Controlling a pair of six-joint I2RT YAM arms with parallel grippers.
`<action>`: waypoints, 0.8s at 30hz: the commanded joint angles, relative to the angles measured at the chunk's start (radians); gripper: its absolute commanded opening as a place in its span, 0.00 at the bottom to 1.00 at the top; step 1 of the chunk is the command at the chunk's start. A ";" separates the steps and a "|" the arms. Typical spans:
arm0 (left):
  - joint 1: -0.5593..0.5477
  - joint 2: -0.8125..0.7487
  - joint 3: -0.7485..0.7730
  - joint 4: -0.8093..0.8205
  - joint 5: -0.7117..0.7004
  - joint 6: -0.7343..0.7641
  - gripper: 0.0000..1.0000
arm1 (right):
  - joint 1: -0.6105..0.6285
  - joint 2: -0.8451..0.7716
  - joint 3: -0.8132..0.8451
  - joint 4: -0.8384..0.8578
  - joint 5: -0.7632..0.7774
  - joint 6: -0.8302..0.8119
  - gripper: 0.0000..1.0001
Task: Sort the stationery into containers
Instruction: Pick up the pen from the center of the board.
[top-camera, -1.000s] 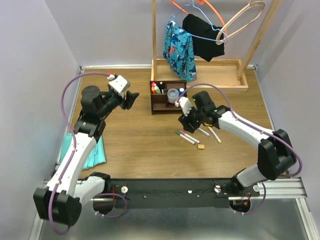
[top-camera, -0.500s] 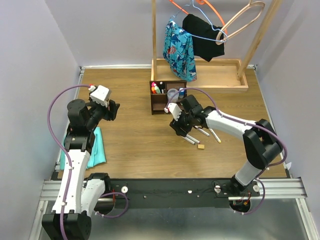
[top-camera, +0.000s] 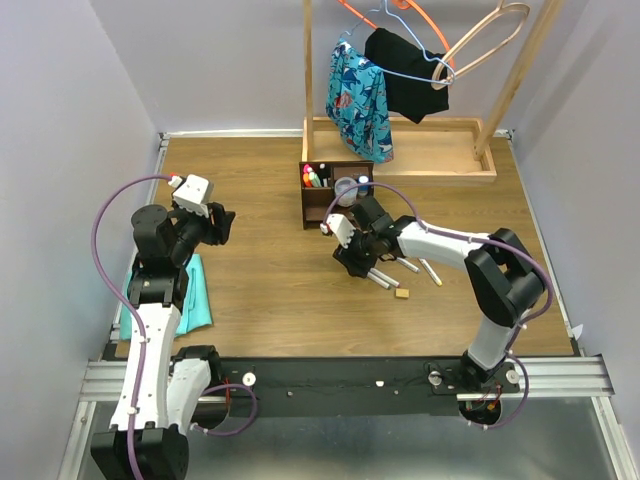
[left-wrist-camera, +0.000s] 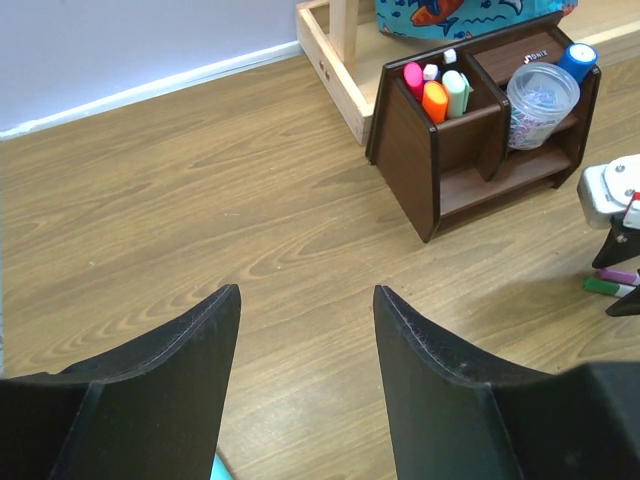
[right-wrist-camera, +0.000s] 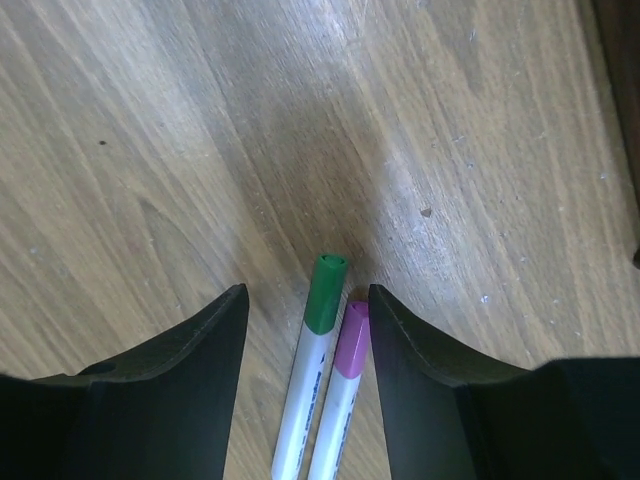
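The dark brown organizer (top-camera: 335, 197) stands mid-table, with highlighters (left-wrist-camera: 435, 95) and a clear round tub (left-wrist-camera: 540, 98) in its compartments. My right gripper (right-wrist-camera: 305, 292) is down at the table in front of it, open. Its fingers straddle the cap ends of a green-capped marker (right-wrist-camera: 324, 298) and a purple-capped marker (right-wrist-camera: 350, 330), which lie side by side. The purple cap is close against the right finger. Two more markers (top-camera: 430, 270) and a tan eraser (top-camera: 402, 293) lie to the right. My left gripper (left-wrist-camera: 305, 290) hovers open and empty over bare wood at the left.
A teal folded cloth (top-camera: 190, 300) lies at the left edge under the left arm. The clothes rack's light wooden tray (top-camera: 420, 152) with hanging garments (top-camera: 358, 95) stands right behind the organizer. Walls close in on three sides.
The left arm has drawn back to the left, away from the organizer. The right gripper has moved left and down over the green and purple markers, and its jaws have narrowed a little.
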 joint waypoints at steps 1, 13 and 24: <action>0.017 -0.024 -0.020 0.026 -0.010 -0.014 0.64 | 0.006 0.041 0.030 0.018 0.048 -0.014 0.57; 0.022 -0.011 -0.040 0.055 0.004 -0.023 0.65 | 0.006 0.062 0.001 0.004 0.030 -0.042 0.26; 0.022 0.023 -0.026 0.066 0.037 -0.013 0.65 | 0.006 -0.030 0.296 -0.141 -0.246 0.087 0.06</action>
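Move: Just under the right hand's fingertips is the cap of the green pen; the pen's middle lies about 3 cm right, 2 cm back and 2 cm down. The purple pen is right alongside, its middle roughly 5 cm right and 1 cm back, and the small wooden block some 11 cm right, 6 cm back. The dark organizer stands about 14 cm ahead, 4 cm left. From the left hand the green pen lies some 31 cm right, 3 cm back and 25 cm down. Sinking about 1 cm onto the capped end of the green pen, the right hand stays there and closes its half-open fingers, pinching the green cap between the tips. It then rises roughly 2 cm with a slight drift left, keeping the pinch, the wrist hardly turning. ##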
